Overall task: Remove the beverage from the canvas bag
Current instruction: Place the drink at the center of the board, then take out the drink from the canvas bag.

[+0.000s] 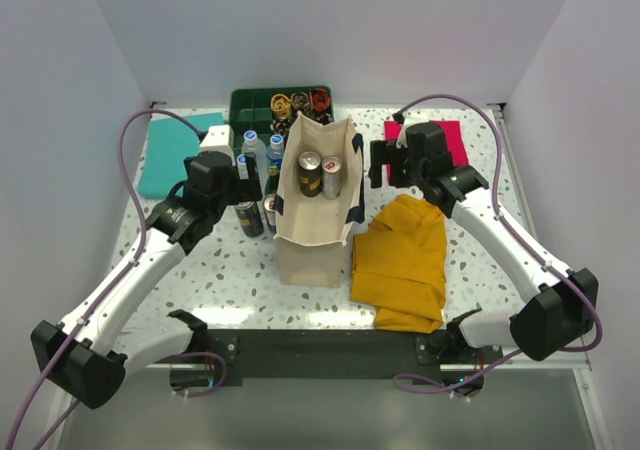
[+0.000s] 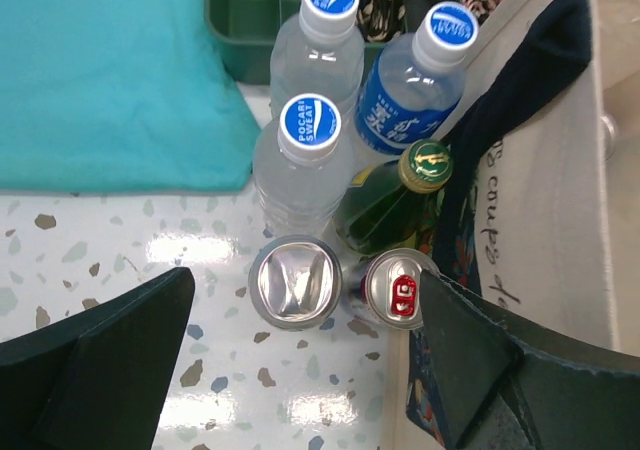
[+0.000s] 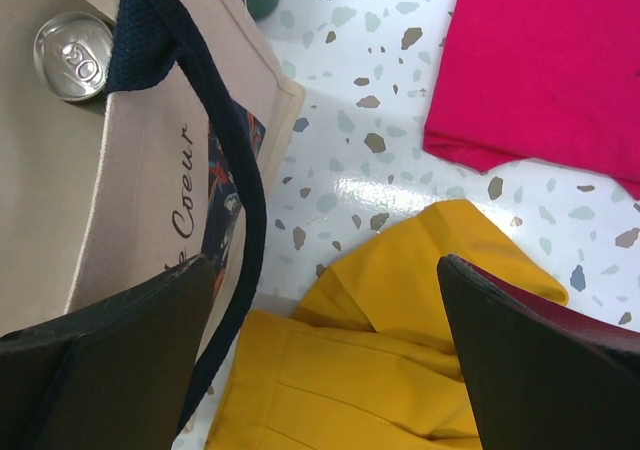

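Note:
The cream canvas bag [image 1: 312, 232] with navy handles stands upright mid-table, mouth open. Two beverage cans stand inside it, a dark one [image 1: 310, 171] and a silver one [image 1: 332, 176]; the right wrist view shows one can top [image 3: 72, 55] in the bag [image 3: 90, 200]. My left gripper [image 1: 248, 178] hangs open just left of the bag, over two cans on the table [image 2: 295, 282] [image 2: 398, 288], with nothing between its fingers [image 2: 300, 360]. My right gripper [image 1: 380, 162] is open beside the bag's right wall and holds nothing [image 3: 325, 360].
Three clear blue-capped bottles [image 2: 308, 135] and a green bottle [image 2: 425, 165] stand left of the bag. A green tray [image 1: 262, 105] sits behind. A teal cloth [image 1: 170, 155] lies far left, a red cloth [image 1: 450, 135] back right, a mustard cloth [image 1: 405, 265] right of the bag.

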Robot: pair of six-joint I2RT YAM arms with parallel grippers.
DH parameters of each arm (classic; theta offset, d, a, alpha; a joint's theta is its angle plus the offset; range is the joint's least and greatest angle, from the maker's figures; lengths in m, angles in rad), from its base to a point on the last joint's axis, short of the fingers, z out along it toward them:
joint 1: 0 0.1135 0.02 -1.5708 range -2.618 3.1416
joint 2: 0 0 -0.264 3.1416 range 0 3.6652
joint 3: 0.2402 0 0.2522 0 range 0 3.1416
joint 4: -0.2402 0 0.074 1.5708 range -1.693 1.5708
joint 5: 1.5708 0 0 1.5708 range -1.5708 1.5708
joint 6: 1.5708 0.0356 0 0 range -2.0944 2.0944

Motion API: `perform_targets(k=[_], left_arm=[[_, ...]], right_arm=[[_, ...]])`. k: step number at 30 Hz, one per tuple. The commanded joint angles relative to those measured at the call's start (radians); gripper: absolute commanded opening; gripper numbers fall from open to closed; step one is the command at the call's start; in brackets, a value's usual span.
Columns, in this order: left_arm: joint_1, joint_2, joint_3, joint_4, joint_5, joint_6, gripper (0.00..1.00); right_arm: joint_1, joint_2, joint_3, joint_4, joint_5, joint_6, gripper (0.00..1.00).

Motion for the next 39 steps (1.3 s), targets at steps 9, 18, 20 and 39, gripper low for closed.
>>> perform_targets(k=[9, 18, 20, 39], left_arm=[[0.005, -0.065, 0.155, 0.143, 0.261, 0.168, 1.0], [0.003, 0.062, 0.267, 0.269, 0.599, 0.222, 1.0], [0.0, 0.098, 0.275, 0.292, 0.665, 0.22, 1.0], [-0.178, 0.385, 0.402, 0.212, 0.679, 0.389, 0.97]], right_arm=[[-0.001, 0.004, 0.044, 0.018, -0.004, 0.004, 0.98], [-0.003, -0.008, 0.039, 0.011, 0.007, 0.01, 0.98], [-0.003, -0.014, 0.036, 0.009, 0.014, 0.01, 0.98], [-0.001, -0.01, 0.052, 0.006, 0.025, 0.024, 0.98]])
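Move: The left hand, empty and open, goes for the cans left in the canvas bag, seemingly the red-tabbed one, about 13 cm ahead, 21 cm to its right and 13 cm below. The black can stands some 5 cm left of it, level with it. The can just set down is under the left hand, 13 cm below and about 1 cm back. From the right hand the red-tabbed can lies around 6 cm ahead, 12 cm left and 13 cm below. Up first, then rightward in an arc, the left hand leaves the drinks outside and crosses the bag's left side to its open mouth. It travels about 21 cm right, rising some 12 cm and then sinking back 3 to 4 cm, while the wrist swings roughly 55 degrees clockwise and the fingertips tip up a little. The fingers stay wide open and empty. ##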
